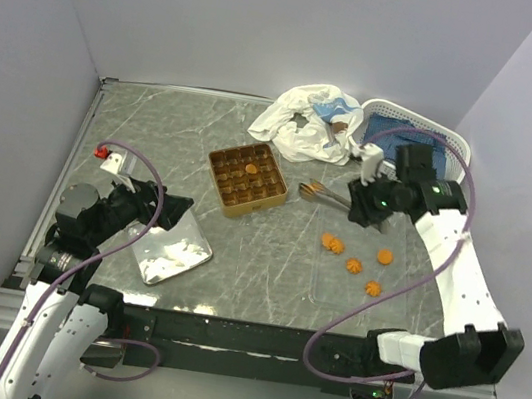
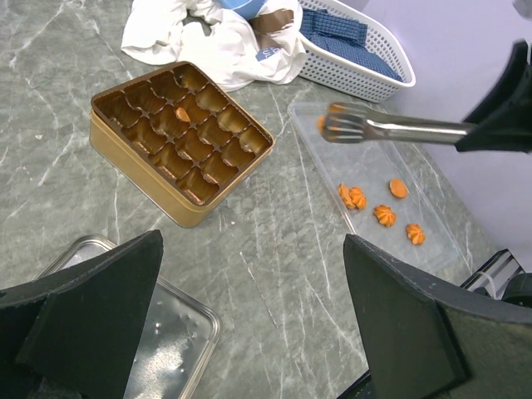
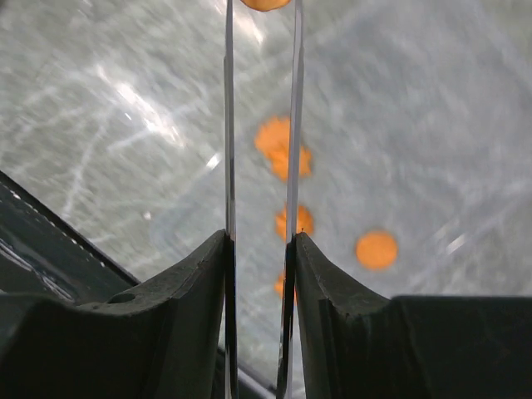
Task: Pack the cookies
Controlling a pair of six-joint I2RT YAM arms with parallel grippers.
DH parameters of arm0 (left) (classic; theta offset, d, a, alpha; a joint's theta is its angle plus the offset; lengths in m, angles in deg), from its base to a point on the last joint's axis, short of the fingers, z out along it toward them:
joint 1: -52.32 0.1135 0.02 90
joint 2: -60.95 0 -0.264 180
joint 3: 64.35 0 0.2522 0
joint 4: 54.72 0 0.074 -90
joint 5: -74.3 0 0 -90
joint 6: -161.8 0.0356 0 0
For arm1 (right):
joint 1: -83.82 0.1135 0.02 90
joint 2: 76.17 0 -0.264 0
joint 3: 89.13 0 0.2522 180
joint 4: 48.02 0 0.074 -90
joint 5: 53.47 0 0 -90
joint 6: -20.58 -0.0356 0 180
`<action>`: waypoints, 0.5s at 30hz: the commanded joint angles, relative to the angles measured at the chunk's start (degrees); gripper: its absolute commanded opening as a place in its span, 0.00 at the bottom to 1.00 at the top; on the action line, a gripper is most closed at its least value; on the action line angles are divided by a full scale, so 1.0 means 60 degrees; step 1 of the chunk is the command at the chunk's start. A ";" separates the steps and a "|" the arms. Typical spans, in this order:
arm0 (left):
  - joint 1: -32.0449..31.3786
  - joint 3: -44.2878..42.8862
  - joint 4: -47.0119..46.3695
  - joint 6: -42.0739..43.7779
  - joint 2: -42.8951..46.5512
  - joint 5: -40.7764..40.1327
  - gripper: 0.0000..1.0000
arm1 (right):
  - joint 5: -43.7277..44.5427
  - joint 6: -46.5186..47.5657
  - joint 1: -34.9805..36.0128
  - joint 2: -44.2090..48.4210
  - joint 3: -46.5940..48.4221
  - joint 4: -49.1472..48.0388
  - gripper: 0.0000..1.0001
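Observation:
Several small orange cookies (image 1: pixel 353 266) lie on a clear flat tray (image 1: pixel 400 282), right of the square golden tin (image 1: pixel 247 178). One cookie (image 2: pixel 181 114) sits in a cell of the tin (image 2: pixel 179 137). My right gripper (image 1: pixel 362 203) is shut on metal tongs (image 1: pixel 325 197). The tong tips pinch a cookie (image 2: pixel 332 125) above the tray's far end, right of the tin. From the right wrist, the tong blades (image 3: pixel 229 125) run up from my gripper (image 3: pixel 259 241) to that cookie (image 3: pixel 264 3); loose cookies (image 3: pixel 283 148) lie below. My left gripper (image 2: pixel 253 316) is open and holds nothing, near the table's front left.
A shiny rectangular lid (image 1: pixel 171 253) lies under my left gripper. A crumpled white bag (image 1: pixel 309 120) and a white basket (image 1: pixel 413 132) holding blue cloth stand at the back right. A small red cable plug sits on my left wrist camera.

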 commanded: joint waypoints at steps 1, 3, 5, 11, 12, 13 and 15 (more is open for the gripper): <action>0.0052 0.0025 -0.0424 0.0097 -0.0088 -0.0021 0.96 | 0.0045 -0.0742 0.1212 -0.0959 0.1434 -0.0656 0.35; 0.0067 0.0011 -0.0409 0.0097 -0.0102 -0.0064 0.96 | 0.0089 -0.0801 0.1796 -0.1647 0.2181 -0.0656 0.35; 0.0067 0.0025 -0.0395 0.0112 -0.0132 -0.0109 0.96 | 0.0176 -0.0904 0.2135 -0.2377 0.2925 -0.0656 0.35; 0.0081 0.0011 -0.0365 0.0112 -0.0132 -0.0211 0.96 | 0.0338 -0.1021 0.3044 -0.4267 0.4947 -0.0452 0.35; 0.0082 -0.0004 -0.0365 0.0112 -0.0146 -0.0211 0.96 | 0.0367 -0.1021 0.3117 -0.4489 0.5198 -0.0407 0.35; 0.0082 -0.0004 -0.0365 0.0112 -0.0146 -0.0211 0.96 | 0.0396 -0.1021 0.3249 -0.4723 0.5447 -0.0334 0.36; 0.0082 -0.0004 -0.0365 0.0112 -0.0146 -0.0211 0.97 | 0.0498 -0.1036 0.3381 -0.5281 0.6078 -0.0158 0.36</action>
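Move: The right gripper holds the tongs with a cookie in their tips. The cookie box it is bound for lies about 27 cm to its left, 5 cm ahead and some 16 cm below. The crumpled white cloth is roughly 21 cm ahead and 14 cm left. The remaining cookies spread some 10 cm back and 3 cm right, on the clear sheet. From the idle left gripper, the cookie box is around 13 cm ahead, 14 cm right and 20 cm lower. Swing the right gripper about 14 cm left and 8 cm forward towards the cookie box, rising slightly at first and then running level, so the tongs' tips travel from beside the box's right edge to over its far part. Turn the hand some 15 degrees counter-clockwise on the way, and keep the fingers' hold on the tongs unchanged so the cookie stays pinched. ##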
